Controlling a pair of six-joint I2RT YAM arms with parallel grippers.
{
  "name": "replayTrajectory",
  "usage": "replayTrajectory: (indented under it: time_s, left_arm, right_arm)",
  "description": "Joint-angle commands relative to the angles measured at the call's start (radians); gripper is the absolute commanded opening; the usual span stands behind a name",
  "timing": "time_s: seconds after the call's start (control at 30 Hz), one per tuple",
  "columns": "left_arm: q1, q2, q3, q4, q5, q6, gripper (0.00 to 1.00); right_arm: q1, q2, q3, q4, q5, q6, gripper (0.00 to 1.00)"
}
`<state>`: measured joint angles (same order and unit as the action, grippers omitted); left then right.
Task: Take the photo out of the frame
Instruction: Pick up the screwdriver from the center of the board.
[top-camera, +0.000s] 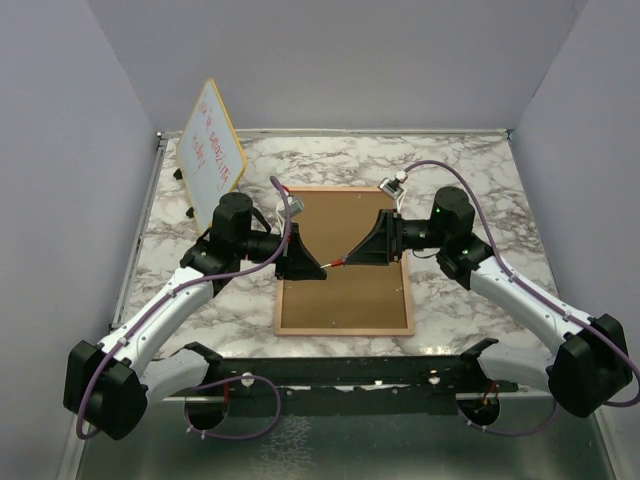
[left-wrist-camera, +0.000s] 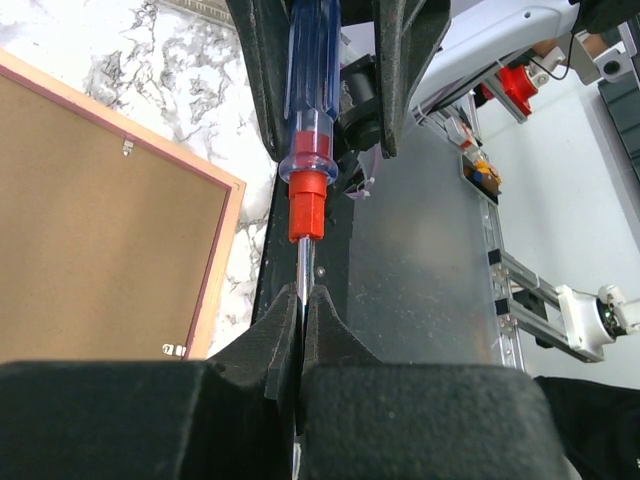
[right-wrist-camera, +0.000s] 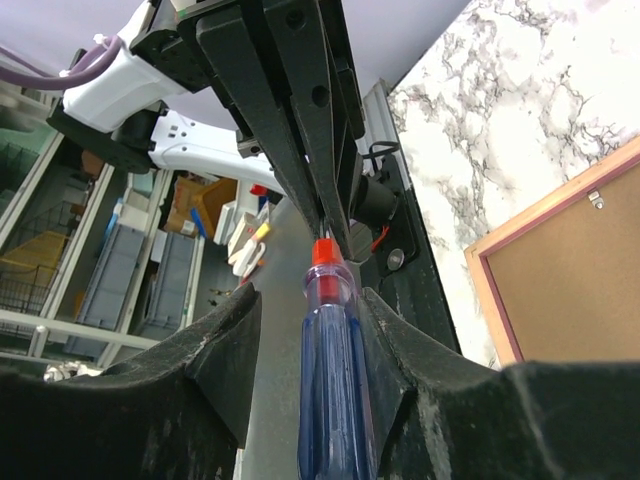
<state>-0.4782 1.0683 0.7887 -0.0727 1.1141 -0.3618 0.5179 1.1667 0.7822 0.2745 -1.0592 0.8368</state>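
Note:
The frame (top-camera: 345, 300) lies face down on the marble table, its brown fibreboard back up and a thin pink border round it. The photo is hidden under that back. Above the frame the two grippers face each other with a screwdriver (top-camera: 338, 264) between them. My left gripper (left-wrist-camera: 300, 300) is shut on the screwdriver's metal shaft. The blue handle (right-wrist-camera: 335, 380) lies between the jaws of my right gripper (right-wrist-camera: 310, 300); one finger touches it and a gap shows at the other. The frame's corner (left-wrist-camera: 100, 240) and edge (right-wrist-camera: 580, 270) show in both wrist views.
A yellow-edged whiteboard (top-camera: 212, 150) with red writing leans at the back left. Small metal clips (left-wrist-camera: 128, 147) sit on the frame's back. Grey walls close in the table on three sides, and the black base rail (top-camera: 340, 370) runs along the near edge.

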Motion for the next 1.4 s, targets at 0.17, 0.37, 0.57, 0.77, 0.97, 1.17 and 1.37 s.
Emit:
replayTrajectory:
  time_s: [0.17,0.37,0.57,0.77,0.97,1.17,1.37]
  left_arm:
    - [0.001,0.01,0.014,0.007,-0.021,0.007,0.0]
    - [0.001,0.004,0.009,0.016,-0.03,-0.001,0.0]
    - [0.001,0.001,0.003,0.025,-0.033,-0.008,0.0]
    - [0.001,0.001,-0.004,0.048,-0.042,-0.025,0.0]
    - [0.001,-0.005,-0.002,0.069,-0.054,-0.042,0.0]
    - [0.001,-0.005,-0.012,0.07,-0.051,-0.048,0.0]
    - [0.001,-0.009,-0.026,0.069,-0.079,-0.057,0.0]
  right_arm:
    - [0.005,-0.012,-0.001,-0.023,-0.067,-0.033,0.4]
    - [0.004,-0.006,-0.003,-0.015,-0.068,-0.031,0.45]
    - [0.005,-0.001,-0.007,0.012,-0.07,-0.014,0.42]
    - [0.005,-0.002,-0.017,0.026,-0.078,-0.006,0.4]
    - [0.006,-0.001,-0.017,0.033,-0.08,-0.001,0.3]
    - [0.005,-0.01,-0.017,0.032,-0.059,-0.004,0.14]
    - [0.005,-0.01,-0.016,0.014,-0.045,-0.016,0.01]
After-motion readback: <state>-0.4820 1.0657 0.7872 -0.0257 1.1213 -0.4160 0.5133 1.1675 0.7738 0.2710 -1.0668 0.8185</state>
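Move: The screwdriver's handle already lies between the right gripper's open fingers, its middle roughly 2 cm to the right of that hand's point and at about its height. The left gripper, already shut on the shaft, stands some 7 cm to the left of the right hand point and 2 cm nearer the base; from the left hand the handle's middle is about 9 cm to the right and 2 cm ahead. The frame's middle lies roughly 13 cm ahead of the right hand, 1 cm left and 20 cm below. Keep the left gripper pinching the shaft, level with the handle, and let it rise less than 1 cm. Hold the right gripper in place, pointing left, and close its half-open fingers around the blue handle by about half their gap, mostly late on, until they squeeze it from both sides. ##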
